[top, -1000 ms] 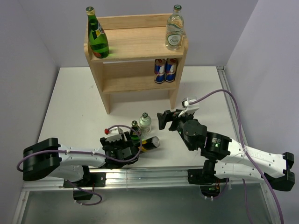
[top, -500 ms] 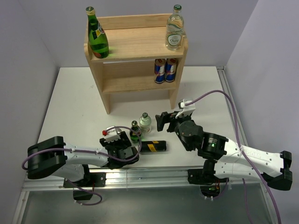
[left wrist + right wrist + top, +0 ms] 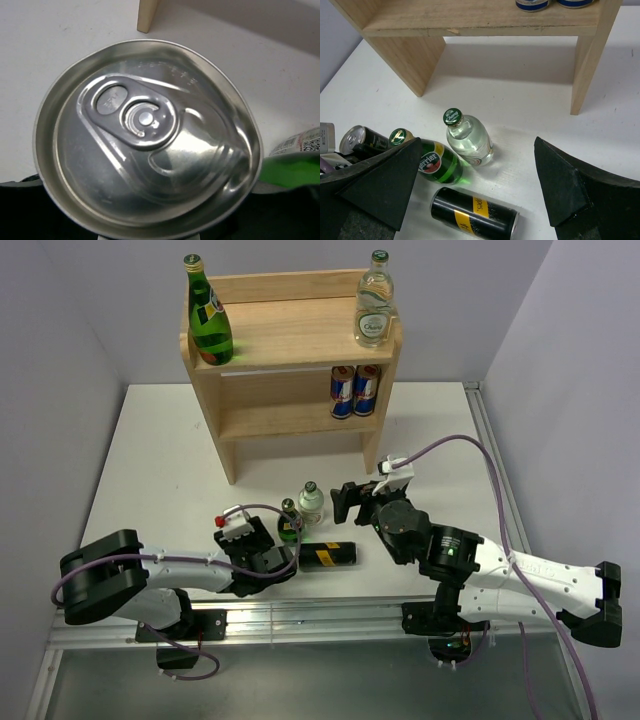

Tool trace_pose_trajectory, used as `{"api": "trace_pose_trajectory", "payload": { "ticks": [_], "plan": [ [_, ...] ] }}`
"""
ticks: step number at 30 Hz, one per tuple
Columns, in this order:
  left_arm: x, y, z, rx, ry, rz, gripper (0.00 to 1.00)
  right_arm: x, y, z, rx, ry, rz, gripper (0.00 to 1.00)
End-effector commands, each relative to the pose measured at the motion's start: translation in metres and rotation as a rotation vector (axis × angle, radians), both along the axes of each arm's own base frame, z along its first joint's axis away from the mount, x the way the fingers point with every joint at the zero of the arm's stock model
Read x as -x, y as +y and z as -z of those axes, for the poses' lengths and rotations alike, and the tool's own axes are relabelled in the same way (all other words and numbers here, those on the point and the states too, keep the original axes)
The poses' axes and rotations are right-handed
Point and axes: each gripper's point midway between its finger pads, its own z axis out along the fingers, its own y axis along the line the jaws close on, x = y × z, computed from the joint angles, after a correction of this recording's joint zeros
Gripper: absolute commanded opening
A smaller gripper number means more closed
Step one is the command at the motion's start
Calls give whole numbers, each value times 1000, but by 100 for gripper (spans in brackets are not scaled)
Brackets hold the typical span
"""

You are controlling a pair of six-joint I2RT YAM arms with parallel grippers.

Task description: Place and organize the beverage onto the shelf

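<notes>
The light-wood shelf [image 3: 290, 340] stands at the back of the table. On its top board are a tall green bottle [image 3: 209, 320] and a clear bottle [image 3: 374, 310]; two blue cans [image 3: 354, 390] sit on the lower tier. My left gripper [image 3: 266, 553] is shut on a dark can [image 3: 362, 141], whose silver pull-tab top [image 3: 147, 135] fills the left wrist view. A small green Perrier bottle [image 3: 432, 162], a clear green-capped bottle [image 3: 469, 139] and a black-and-yellow can [image 3: 475, 215] lying on its side sit under my open right gripper [image 3: 472, 185], which touches nothing.
The loose drinks cluster near the front edge of the white table [image 3: 160, 460], just ahead of the gap between the shelf's legs. A metal rail [image 3: 320, 615] runs along the table's near edge.
My left gripper has closed from wide open onto the dark can. The black-and-yellow can has shifted slightly right and lies flat. My right arm has drifted a little left and lower.
</notes>
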Motion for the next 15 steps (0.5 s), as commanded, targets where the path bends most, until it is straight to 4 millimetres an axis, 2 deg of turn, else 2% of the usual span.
{"api": "trace_pose_trajectory", "payload": {
  "ticks": [1,3,4,5,7,8,10,11,12,13,14,15],
  "plan": [
    [0,2,-11,-11,-9,-26,13,0,2,-4,-39,-10,5,100],
    [-1,-10,-31,2,-15,-28,5,0,1,-3,-34,-11,9,100],
    [6,-1,-37,-62,3,-27,4,0,0,-3,-37,-12,10,100],
    [2,-13,-57,-34,-12,-26,3,-1,0,-2,-37,-12,12,100],
    [4,-11,-78,-88,-18,-15,2,0,0,-2,-38,-13,10,100],
    [2,-18,-99,-53,-37,-12,1,0,2,-1,-40,-12,5,100],
    [-1,-19,-120,-77,-61,7,0,0,1,-1,-42,-13,4,100],
    [-2,-21,-139,-34,-88,10,0,0,1,-2,-44,-12,5,100],
    [-3,-23,-150,-26,-105,17,0,0,1,-2,-43,-12,5,100],
    [-4,-22,-159,-87,-104,41,0,1,0,-3,-47,-13,6,100],
    [-8,-29,-178,1,-143,45,0,1,-1,-4,-47,-14,6,100],
    [-13,-30,-188,22,-157,46,0,1,-3,-4,-48,-16,7,100]
  ]
}}
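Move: The black can gripped in the left hand is bound for the open lower shelf, its middle roughly 23 cm ahead, 9 cm right and 10 cm up. The green Perrier bottle stands about 8 cm right and 1 cm ahead, the clear bottle 14 cm right and 5 cm ahead; the lying can is 17 cm right and 4 cm back. From the right hand, the shelf is some 24 cm ahead, 10 cm left and 8 cm lower. Keeping its grip on the upright can, the left hand lifts some 12 cm, drifting right about 4 cm. ##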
